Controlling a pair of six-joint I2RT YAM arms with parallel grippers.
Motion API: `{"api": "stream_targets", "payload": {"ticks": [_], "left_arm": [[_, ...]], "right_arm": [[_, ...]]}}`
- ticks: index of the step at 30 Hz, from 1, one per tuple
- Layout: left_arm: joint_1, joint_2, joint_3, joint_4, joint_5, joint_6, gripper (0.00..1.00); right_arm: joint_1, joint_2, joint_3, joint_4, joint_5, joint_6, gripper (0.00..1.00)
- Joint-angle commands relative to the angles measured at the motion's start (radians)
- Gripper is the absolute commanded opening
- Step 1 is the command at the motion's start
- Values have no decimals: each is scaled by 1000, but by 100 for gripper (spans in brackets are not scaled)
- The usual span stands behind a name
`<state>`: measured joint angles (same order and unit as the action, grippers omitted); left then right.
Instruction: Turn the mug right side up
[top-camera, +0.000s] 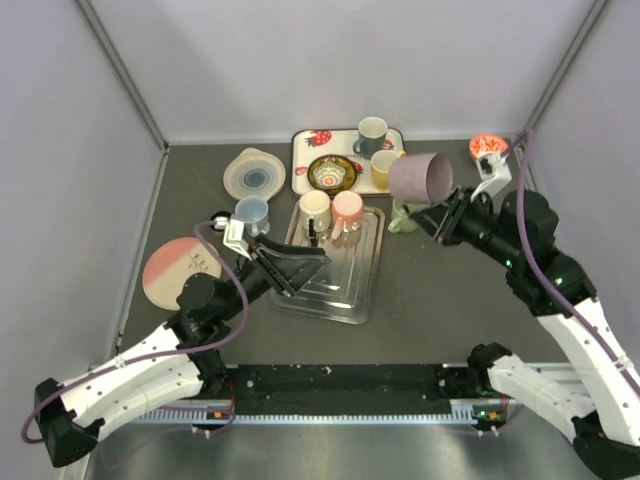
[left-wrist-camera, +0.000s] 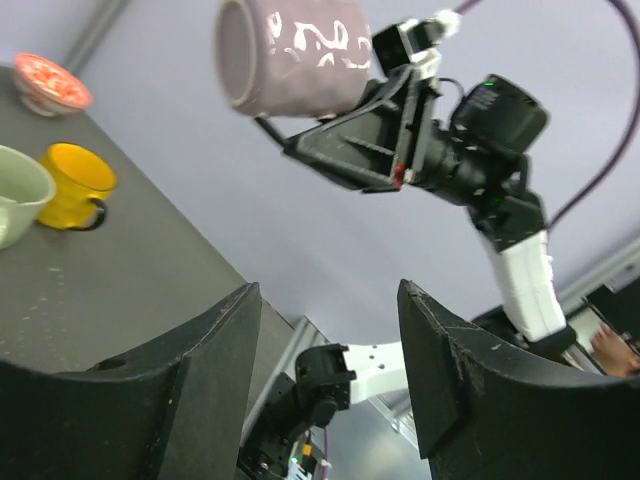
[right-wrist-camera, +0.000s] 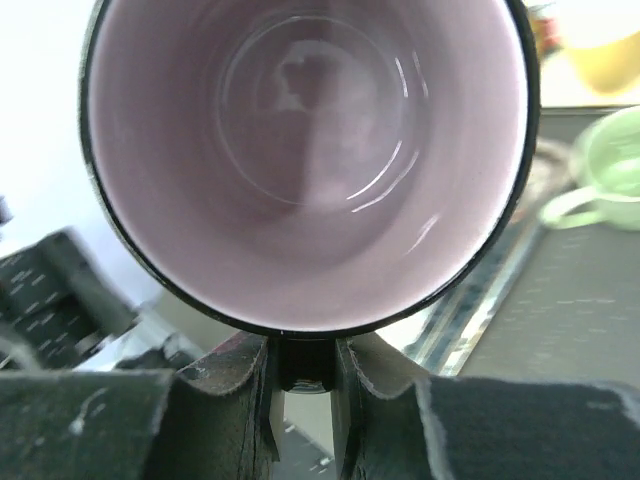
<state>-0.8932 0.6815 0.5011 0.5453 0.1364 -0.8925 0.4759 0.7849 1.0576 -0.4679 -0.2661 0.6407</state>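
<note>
A purple mug (top-camera: 420, 177) with white markings hangs in the air over the table's back right, lying roughly on its side. My right gripper (top-camera: 440, 215) is shut on its dark handle (right-wrist-camera: 305, 365), which sits pinched between the two fingers. In the right wrist view the mug's pale pink inside (right-wrist-camera: 300, 150) faces the camera. The left wrist view shows the mug (left-wrist-camera: 290, 55) from below, with the right arm behind it. Over the metal tray, my left gripper (top-camera: 308, 272) stands open, and nothing lies between its fingers (left-wrist-camera: 200, 380).
A metal tray (top-camera: 345, 290) at the centre carries a cream mug (top-camera: 314, 210) and a pink mug (top-camera: 347, 208). Nearby are a blue mug (top-camera: 251, 212), a pink plate (top-camera: 178, 270), a pale plate (top-camera: 254, 174), a green cup (top-camera: 403, 218) and a red bowl (top-camera: 486, 147). A white tray (top-camera: 305, 140) holds a yellow mug (top-camera: 384, 168) and a grey mug (top-camera: 371, 133).
</note>
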Motion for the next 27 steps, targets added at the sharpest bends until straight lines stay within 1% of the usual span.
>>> {"api": "stream_targets", "payload": {"ticks": [1, 3, 4, 5, 7, 8, 10, 11, 13, 17, 18, 21, 23, 27], "left_arm": [[5, -100, -13, -187, -175, 58, 61], [5, -132, -9, -241, -211, 70, 60], [7, -138, -4, -304, -222, 76, 59], [7, -143, 13, -347, -239, 79, 59], [5, -143, 36, -418, -282, 92, 58], [7, -142, 59, -494, -294, 93, 58], [5, -137, 73, -541, -329, 93, 57], [5, -138, 76, -601, -340, 89, 57], [7, -148, 68, -639, -375, 58, 57], [7, -184, 19, -706, -429, 0, 56], [5, -200, 13, -731, -438, -9, 56], [5, -235, -9, -765, -458, -37, 56], [5, -252, -27, -766, -455, -49, 59], [7, -272, -47, -777, -457, -49, 61]], "right_arm": [[-8, 94, 211, -291, 500, -226, 0], [-25, 140, 234, -308, 594, -287, 0], [-60, 155, 239, -314, 660, -302, 0], [-91, 174, 240, -322, 675, -308, 0], [-175, 212, 242, -321, 641, -306, 0], [-250, 224, 239, -319, 633, -299, 0], [-318, 269, 231, -313, 614, -286, 0], [-354, 281, 228, -310, 620, -280, 0], [-373, 324, 217, -292, 636, -257, 0], [-462, 399, 182, -241, 588, -208, 0], [-500, 421, 179, -227, 578, -197, 0], [-529, 513, 174, -209, 571, -205, 0], [-536, 565, 168, -192, 588, -219, 0], [-548, 649, 176, -150, 579, -230, 0]]}}
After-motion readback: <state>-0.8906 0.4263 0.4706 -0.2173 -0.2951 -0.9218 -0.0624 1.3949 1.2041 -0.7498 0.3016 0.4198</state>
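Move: The right hand, gripping the mauve mug by its handle, is bound for the bare table some 22 cm ahead, 22 cm to its right and 30 cm below. At that lower level the yellow mug stands about 22 cm ahead and 8 cm right, the green mug 22 cm ahead and 3 cm left, and the red bowl 42 cm ahead, 22 cm right. From the empty left hand, the upturned cream mug is roughly 34 cm ahead and 30 cm down; the upturned pink mug is 9 cm right of that mug. The right hand carries the mauve mug about 25 cm to the right and 12 cm forward while sinking some 18 cm, mostly in the later part, towards the clear table right of the yellow mug, keeping its grip on the handle as the wrist swings clockwise and tips the fingers from nearly level to steeply down, so the mouth turns upward. Meanwhile the open, empty left hand sinks about 13 cm and draws left, away from the handover area, creeping a little forward as its fingers swing counter-clockwise and dip to point forward and right. ##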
